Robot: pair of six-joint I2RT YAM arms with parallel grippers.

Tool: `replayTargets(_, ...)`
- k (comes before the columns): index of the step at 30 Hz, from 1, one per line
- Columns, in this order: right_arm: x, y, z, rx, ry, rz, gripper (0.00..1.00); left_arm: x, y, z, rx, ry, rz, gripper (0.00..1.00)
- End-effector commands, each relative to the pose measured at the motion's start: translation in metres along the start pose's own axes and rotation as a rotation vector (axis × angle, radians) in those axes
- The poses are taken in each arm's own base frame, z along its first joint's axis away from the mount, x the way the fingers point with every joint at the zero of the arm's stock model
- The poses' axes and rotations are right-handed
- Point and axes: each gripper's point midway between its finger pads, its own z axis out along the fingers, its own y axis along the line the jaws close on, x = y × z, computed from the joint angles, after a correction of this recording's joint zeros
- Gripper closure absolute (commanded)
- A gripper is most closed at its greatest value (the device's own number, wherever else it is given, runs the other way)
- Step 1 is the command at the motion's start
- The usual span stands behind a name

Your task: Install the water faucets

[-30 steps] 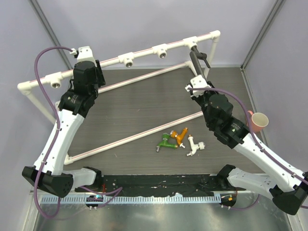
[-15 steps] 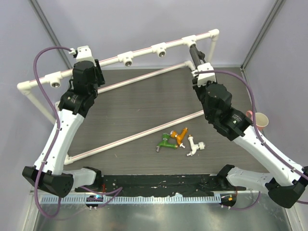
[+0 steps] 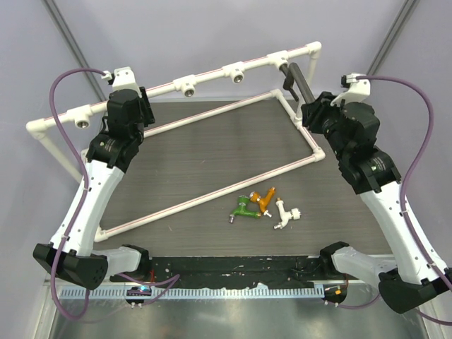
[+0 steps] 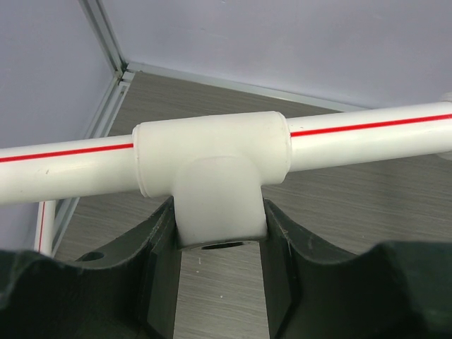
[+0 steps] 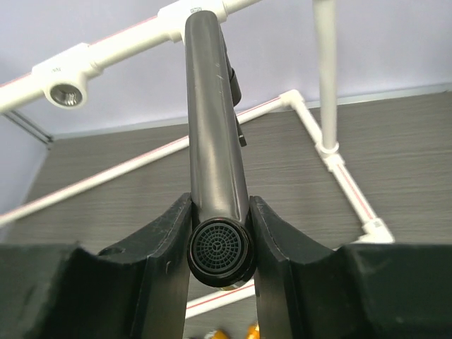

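The black faucet (image 3: 299, 79) has its far end at the right-hand tee socket (image 3: 278, 60) of the white pipe frame (image 3: 212, 73). My right gripper (image 3: 311, 104) is shut on its tube. In the right wrist view the round meshed outlet of the black faucet (image 5: 220, 248) sits between the jaws of my right gripper (image 5: 221, 206). My left gripper (image 4: 219, 212) is shut on a tee socket (image 4: 212, 166) of the upper rail; from above, the left gripper (image 3: 128, 99) is at the frame's left part. Green (image 3: 245, 207), orange (image 3: 266, 198) and white (image 3: 284, 214) faucets lie together on the table.
The frame's lower pipes (image 3: 212, 194) cross the dark table diagonally, with a corner (image 3: 321, 152) close under my right arm. Three empty tee sockets (image 3: 187, 89) (image 3: 235, 75) face forward on the upper rail. A black strip (image 3: 233, 272) runs along the near edge.
My right arm has swung out to the right with the black faucet in its grip, turning the tube about the tee socket. A pink cup is now hidden behind it. The left arm is still.
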Motion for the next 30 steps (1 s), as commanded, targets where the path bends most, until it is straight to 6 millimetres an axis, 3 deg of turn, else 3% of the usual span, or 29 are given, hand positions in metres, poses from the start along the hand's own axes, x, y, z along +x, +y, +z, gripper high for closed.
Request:
replayTargets(1,-0.020,-0.025,0.023,0.079,-0.051,0.206,0.99,-0.016,0.022,-0.016,-0.059,-0.049,-0.028,1.00)
replayTargets(9,0.001,-0.049,0.048,0.065,0.047,0.354,0.96,-0.016,0.022,-0.016,-0.062,-0.051,-0.027,1.00)
replayTargets(11,0.007,-0.058,0.051,0.078,0.059,0.390,0.91,-0.017,0.023,-0.016,-0.061,-0.052,-0.027,1.00)
replayTargets(12,0.009,-0.054,0.050,0.052,0.072,0.399,0.87,-0.017,0.023,-0.016,-0.061,-0.052,-0.027,1.00)
replayTargets(16,0.003,-0.055,0.043,0.041,0.048,0.352,0.47,-0.016,0.023,-0.016,-0.062,-0.050,-0.026,1.00)
replayTargets(19,-0.007,-0.052,0.030,0.024,0.027,0.309,0.26,-0.017,0.023,-0.016,-0.061,-0.053,-0.030,1.00)
replayTargets(22,-0.014,-0.048,0.021,0.005,0.053,0.248,0.15,-0.017,0.023,-0.015,-0.058,-0.049,-0.032,1.00)
replayTargets(26,-0.032,-0.045,0.016,-0.006,0.051,0.180,0.13,-0.016,0.022,-0.014,-0.057,-0.046,-0.032,1.00)
replayTargets(29,-0.046,-0.037,0.021,-0.041,0.059,0.137,0.13,-0.016,0.024,-0.015,-0.060,-0.048,-0.032,1.00)
replayTargets(30,-0.043,-0.035,0.031,-0.053,0.085,0.123,0.13,-0.016,0.024,-0.015,-0.060,-0.048,-0.032,1.00)
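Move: My right fingers hold the free end of the dark faucet's spout. The rightmost tee, where its other end sits, lies about 12 cm ahead and 7 cm to the left, at roughly my hand's height. The rack's right top corner is some 14 cm straight ahead; the next tee is about 9 cm ahead and 18 cm left. My left hand grips the second tee from the left; the rightmost tee is about 34 cm to its right and 9 cm ahead. With the spout end still pinched, I carry my right hand about 2 cm right and 2 cm forward, rolling it some 20 degrees left side up to turn the faucet in its tee. Then I open the fingers wide and let go, drift another 2–3 cm right, dip and rise again while rolling partly back. My left hand keeps its grip on the tee. ##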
